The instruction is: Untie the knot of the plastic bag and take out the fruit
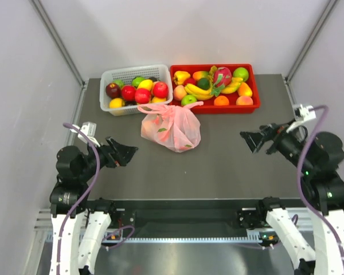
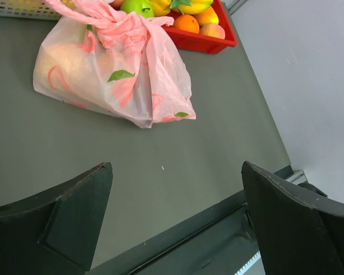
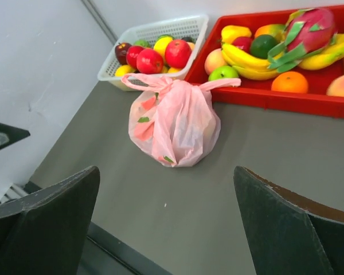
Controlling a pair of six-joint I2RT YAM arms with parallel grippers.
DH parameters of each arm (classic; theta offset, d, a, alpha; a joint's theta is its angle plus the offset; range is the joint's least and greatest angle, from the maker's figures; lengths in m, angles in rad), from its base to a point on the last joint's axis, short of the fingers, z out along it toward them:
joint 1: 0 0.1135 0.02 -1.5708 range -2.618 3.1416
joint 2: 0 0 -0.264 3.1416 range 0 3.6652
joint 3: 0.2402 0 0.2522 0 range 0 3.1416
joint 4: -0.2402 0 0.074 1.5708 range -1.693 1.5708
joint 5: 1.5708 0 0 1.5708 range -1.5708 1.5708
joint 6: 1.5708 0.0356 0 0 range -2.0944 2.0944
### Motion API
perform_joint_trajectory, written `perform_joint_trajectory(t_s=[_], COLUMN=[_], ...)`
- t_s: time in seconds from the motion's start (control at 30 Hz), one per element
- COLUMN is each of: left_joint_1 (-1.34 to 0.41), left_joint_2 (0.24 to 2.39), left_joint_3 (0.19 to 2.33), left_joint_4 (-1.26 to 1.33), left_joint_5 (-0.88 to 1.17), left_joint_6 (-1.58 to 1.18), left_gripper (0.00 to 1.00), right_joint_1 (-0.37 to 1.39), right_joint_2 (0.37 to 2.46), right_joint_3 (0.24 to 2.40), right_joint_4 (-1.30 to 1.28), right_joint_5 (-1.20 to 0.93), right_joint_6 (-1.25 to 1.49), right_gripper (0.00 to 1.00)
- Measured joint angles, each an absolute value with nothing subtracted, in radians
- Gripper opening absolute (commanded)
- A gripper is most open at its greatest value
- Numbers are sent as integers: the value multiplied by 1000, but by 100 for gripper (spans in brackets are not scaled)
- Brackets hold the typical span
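Observation:
The pink plastic bag [image 1: 172,129] sits tied shut on the grey table [image 1: 218,166], just in front of the two fruit containers. Its knot [image 1: 171,109] is at the top, with handle strips sticking out to both sides; it also shows in the left wrist view as the knot [image 2: 112,23] and in the right wrist view as the knot [image 3: 175,86]. The fruit inside is only a dim pale shape [image 2: 60,63] through the plastic. My left gripper [image 1: 126,154] hangs open at the near left, well short of the bag. My right gripper [image 1: 249,142] hangs open at the right, also apart from the bag. Both hold nothing.
A white basket [image 1: 135,69] of apples and other fruit stands at the back left. A red tray [image 1: 229,109] with bananas, oranges and a dragon fruit stands at the back right, its front rim touching the bag's handle strip. White walls close in both sides.

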State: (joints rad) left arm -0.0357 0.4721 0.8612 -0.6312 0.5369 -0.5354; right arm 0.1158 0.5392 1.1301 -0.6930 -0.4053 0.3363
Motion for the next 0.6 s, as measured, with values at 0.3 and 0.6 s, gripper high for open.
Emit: perform_joint_trajectory(t_s=[0.3, 0.6], left_joint_1=[-36, -37], left_joint_2=[442, 442], left_joint_3=[817, 781], left_joint_4=[-658, -663], left_joint_5=[531, 514], left_joint_6=[-525, -526], left_gripper=[99, 99], right_joint_1=[265, 709], right_joint_2=[843, 1336], right_joint_3=[1057, 1298], right_joint_4=[-563, -543], right_joint_5=[-376, 78], right_joint_6=[371, 294], right_gripper=[100, 100])
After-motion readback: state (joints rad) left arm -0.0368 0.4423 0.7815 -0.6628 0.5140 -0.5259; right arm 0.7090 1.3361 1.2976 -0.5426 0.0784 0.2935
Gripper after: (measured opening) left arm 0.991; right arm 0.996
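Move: The tied plastic bag sits roughly 19 cm ahead of the right hand, 23 cm to its left and 29 cm below. Beyond the bag, the red fruit box is some 15 cm farther out and 17 cm to its right, and the white basket is likewise 15 cm farther out but 15 cm to its left. From the left hand the bag lies about 18 cm ahead, 14 cm to the right and 22 cm below. The tied bag is approached by the right hand, fingers kept wide open: first forward and down, then swinging mostly left while still sinking, about 23 cm in all. On the way the wrist tips down and rolls its left side lower, each some 20 degrees. The left hand, also open, just sinks a little over 3 cm. ##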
